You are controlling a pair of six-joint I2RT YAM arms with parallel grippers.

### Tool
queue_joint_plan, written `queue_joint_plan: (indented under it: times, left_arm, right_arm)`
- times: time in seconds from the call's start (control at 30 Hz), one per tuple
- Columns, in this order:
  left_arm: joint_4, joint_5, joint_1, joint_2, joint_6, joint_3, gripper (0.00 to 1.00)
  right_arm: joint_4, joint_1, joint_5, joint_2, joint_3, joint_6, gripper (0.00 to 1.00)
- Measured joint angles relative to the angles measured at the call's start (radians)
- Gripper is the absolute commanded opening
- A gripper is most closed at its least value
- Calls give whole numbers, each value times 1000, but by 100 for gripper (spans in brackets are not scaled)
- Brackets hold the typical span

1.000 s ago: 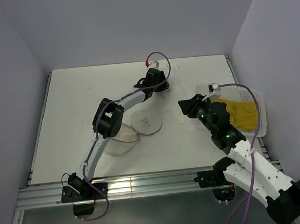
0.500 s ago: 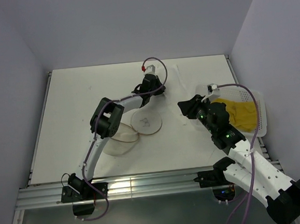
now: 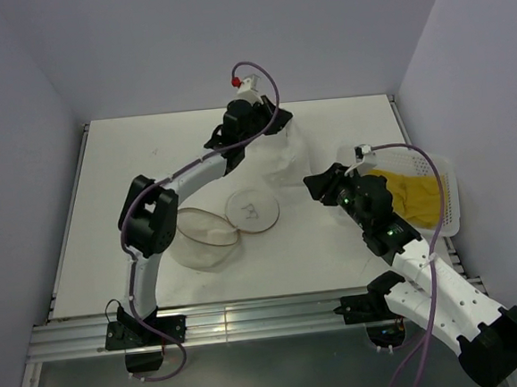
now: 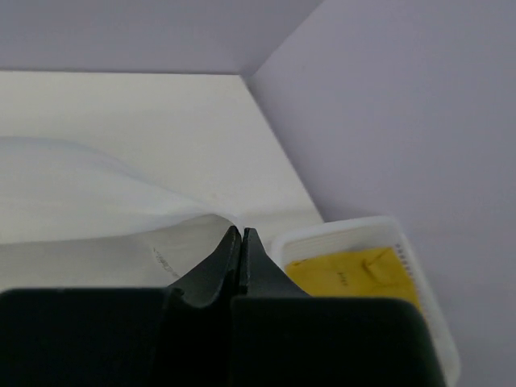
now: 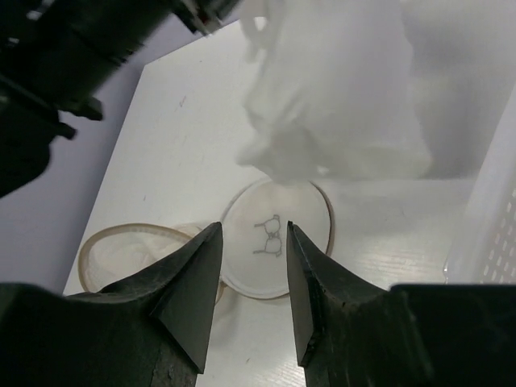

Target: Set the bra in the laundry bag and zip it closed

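The laundry bag is white mesh; a fold of it (image 3: 288, 158) hangs lifted off the table at the back. Its round end panel with a bra drawing (image 3: 253, 209) and its open ring (image 3: 206, 230) lie flat. My left gripper (image 3: 277, 127) is shut on the lifted mesh; in the left wrist view the gripper (image 4: 241, 232) has its jaws pressed together at the fabric's (image 4: 89, 211) edge. The mustard-yellow bra (image 3: 413, 196) lies in the basket, also seen as the bra (image 4: 355, 271). My right gripper (image 5: 251, 230) hovers open and empty to the right of the drawn panel (image 5: 274, 242), below the hanging mesh (image 5: 339, 105).
A white slotted plastic basket (image 3: 451, 198) sits at the table's right edge and holds the bra; its wall (image 5: 493, 218) is close beside my right gripper. Grey-violet walls close the table at the back and on both sides.
My left gripper shut on the bag's mesh and rose toward the back, pulling a fold up off the table. The right jaws spread a little wider.
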Motion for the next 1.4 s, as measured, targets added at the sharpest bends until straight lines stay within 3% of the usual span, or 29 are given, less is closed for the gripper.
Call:
queue_joint_plan:
  times: [0.27, 0.33, 0.43, 0.53, 0.87, 1.07, 1.1, 1.4]
  left_arm:
    - [-97, 113, -12, -190, 36, -9, 0]
    - [-150, 136, -21, -251, 55, -26, 0]
    - [-238, 172, -41, -373, 84, -69, 0]
    - [-309, 206, -55, -515, 98, -141, 0]
    - [-495, 265, -80, -901, 97, -332, 0]
    - [-557, 251, -136, -1051, 82, -415, 0]
    - [-557, 251, -143, -1077, 79, -432, 0]
    - [-558, 256, -153, -1131, 74, -475, 0]
  right_arm:
    - [-11, -27, -19, -7, 76, -80, 48]
    - [-7, -59, -72, -19, 98, -115, 49]
    - [-8, -89, -148, -58, 115, -164, 65]
    - [-13, -94, -224, -103, 130, -210, 73]
    - [-29, -93, -614, -248, 163, -264, 79]
    - [0, -77, -807, -193, 256, -241, 85]
    - [3, -65, -821, -176, 270, -241, 90]
    - [-74, 86, -857, -23, 406, -417, 92]
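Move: The bra hangs from the shut left gripper. From that hand the round bag lid lies about 15 cm back, 13 cm to its left and some 22 cm below; the open bag mouth is about 14 cm farther left of the lid and 4 cm nearer the base. From the half-open right gripper, the hanging bra's middle is some 17 cm ahead, 5 cm left and 11 cm lower; the basket sits 7 cm ahead, 26 cm right and 18 cm below. Keep the bra pinched and draw the left gripper back about 32 cm, up some 18 cm and to the left 13 cm, turning it clockwise, to hang the bra in front of the right gripper. Meanwhile raise the right gripper about 17 cm, back and then left, swinging its fingers strongly counter-clockwise to face the bra and opening them nearly fully, close to the cloth. ##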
